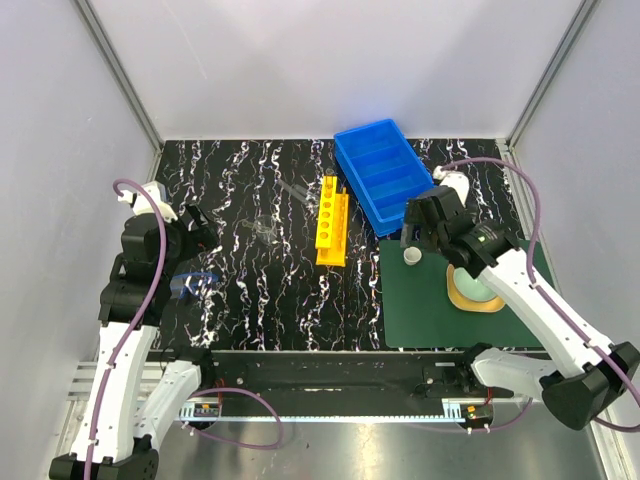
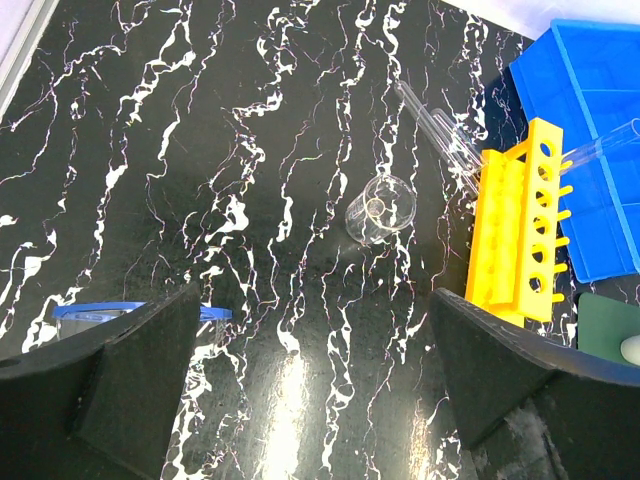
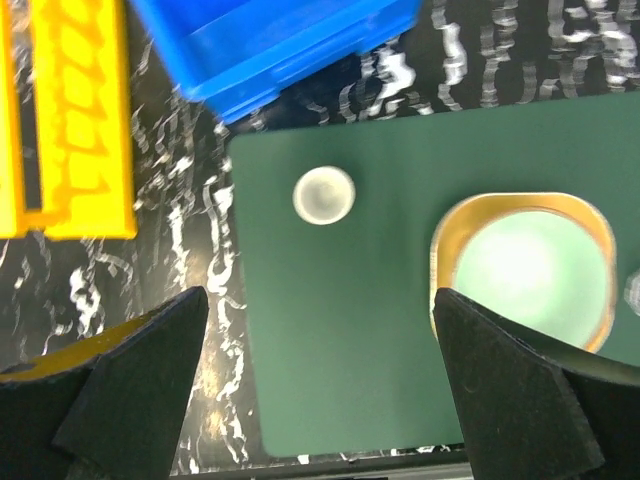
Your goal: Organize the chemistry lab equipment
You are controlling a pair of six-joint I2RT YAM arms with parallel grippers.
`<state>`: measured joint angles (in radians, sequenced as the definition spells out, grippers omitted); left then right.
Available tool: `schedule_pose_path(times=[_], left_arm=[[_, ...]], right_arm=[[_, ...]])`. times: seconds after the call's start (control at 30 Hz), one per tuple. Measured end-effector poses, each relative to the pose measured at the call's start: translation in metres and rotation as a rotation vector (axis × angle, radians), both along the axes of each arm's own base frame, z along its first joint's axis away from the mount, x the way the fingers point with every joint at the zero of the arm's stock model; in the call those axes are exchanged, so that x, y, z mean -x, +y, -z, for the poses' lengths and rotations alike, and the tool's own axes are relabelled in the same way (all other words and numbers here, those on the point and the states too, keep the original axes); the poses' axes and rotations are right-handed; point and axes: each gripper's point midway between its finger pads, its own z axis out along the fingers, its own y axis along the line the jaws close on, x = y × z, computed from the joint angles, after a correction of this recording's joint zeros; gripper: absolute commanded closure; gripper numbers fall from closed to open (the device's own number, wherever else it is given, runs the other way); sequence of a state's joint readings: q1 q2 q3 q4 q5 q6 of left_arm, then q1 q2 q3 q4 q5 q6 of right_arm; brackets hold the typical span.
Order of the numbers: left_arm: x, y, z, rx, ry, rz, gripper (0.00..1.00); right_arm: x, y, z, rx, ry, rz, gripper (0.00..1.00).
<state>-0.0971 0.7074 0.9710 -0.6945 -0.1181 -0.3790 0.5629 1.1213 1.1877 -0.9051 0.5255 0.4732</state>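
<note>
A yellow rack lies mid-table beside the blue divided bin. In the left wrist view a small clear beaker stands upright left of the rack, and clear glass tubes lie beyond it. One tube leans from the rack toward the bin. A small white round piece sits on the mat. My left gripper hangs open over bare table, nothing between its fingers. My right gripper is open above the mat, the white piece just ahead of its gap.
The dark green mat covers the near right, bearing a pale green dome on a tan disc. A blue-rimmed clear vessel stands by my left finger. Grey walls close in both sides and the back.
</note>
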Motion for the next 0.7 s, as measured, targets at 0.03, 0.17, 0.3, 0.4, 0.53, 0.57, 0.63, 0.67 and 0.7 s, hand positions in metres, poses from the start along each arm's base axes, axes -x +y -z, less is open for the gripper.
schedule_pose_path(times=[0.03,0.17,0.3,0.4,0.53,0.57,0.63,0.67,0.7], left_arm=[[0.000,0.000,0.000,0.000,0.000,0.000,0.01],[0.000,-0.001,0.000,0.002,0.001,0.005,0.01],[0.000,-0.002,0.000,0.004,0.000,0.008,0.01],[0.000,-0.002,0.001,0.004,0.001,0.010,0.01],[0.002,-0.003,0.006,0.005,0.011,0.015,0.01],[0.002,-0.003,0.006,0.006,0.013,0.016,0.01],[0.002,-0.004,0.006,0.008,0.012,0.021,0.01],[0.002,-0.004,0.006,0.009,0.013,0.024,0.01],[0.002,-0.005,0.006,0.010,0.014,0.026,0.01]], right_arm=[[0.001,0.008,0.006,-0.017,0.025,-0.043,0.00],[0.002,0.037,0.025,-0.069,0.094,-0.187,0.00],[0.002,0.058,0.039,-0.107,0.150,-0.291,0.01],[0.000,0.076,0.049,-0.143,0.190,-0.358,0.02],[-0.006,0.098,0.056,-0.183,0.218,-0.427,0.03],[-0.009,0.104,0.056,-0.192,0.219,-0.444,0.03],[-0.018,0.116,0.055,-0.202,0.217,-0.470,0.04],[-0.025,0.121,0.054,-0.203,0.214,-0.475,0.05],[-0.032,0.125,0.054,-0.204,0.208,-0.478,0.05]])
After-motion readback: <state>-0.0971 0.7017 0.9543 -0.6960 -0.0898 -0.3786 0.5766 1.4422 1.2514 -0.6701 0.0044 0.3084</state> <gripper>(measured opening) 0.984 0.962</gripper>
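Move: The yellow test-tube rack stands roughly 28 cm left of the right hand, 17 cm ahead and 20 cm below. The small white cup is about 8 cm to that hand's left and 8 cm ahead; the blue tray's middle lies some 14 cm left and 30 cm ahead, both about 20 cm down. From the left hand, the rack is about 33 cm to the right, 18 cm ahead and 24 cm below. The right hand swings about 13 cm left towards the yellow rack, sinking 5 cm, turning counter-clockwise, fingers staying wide. ##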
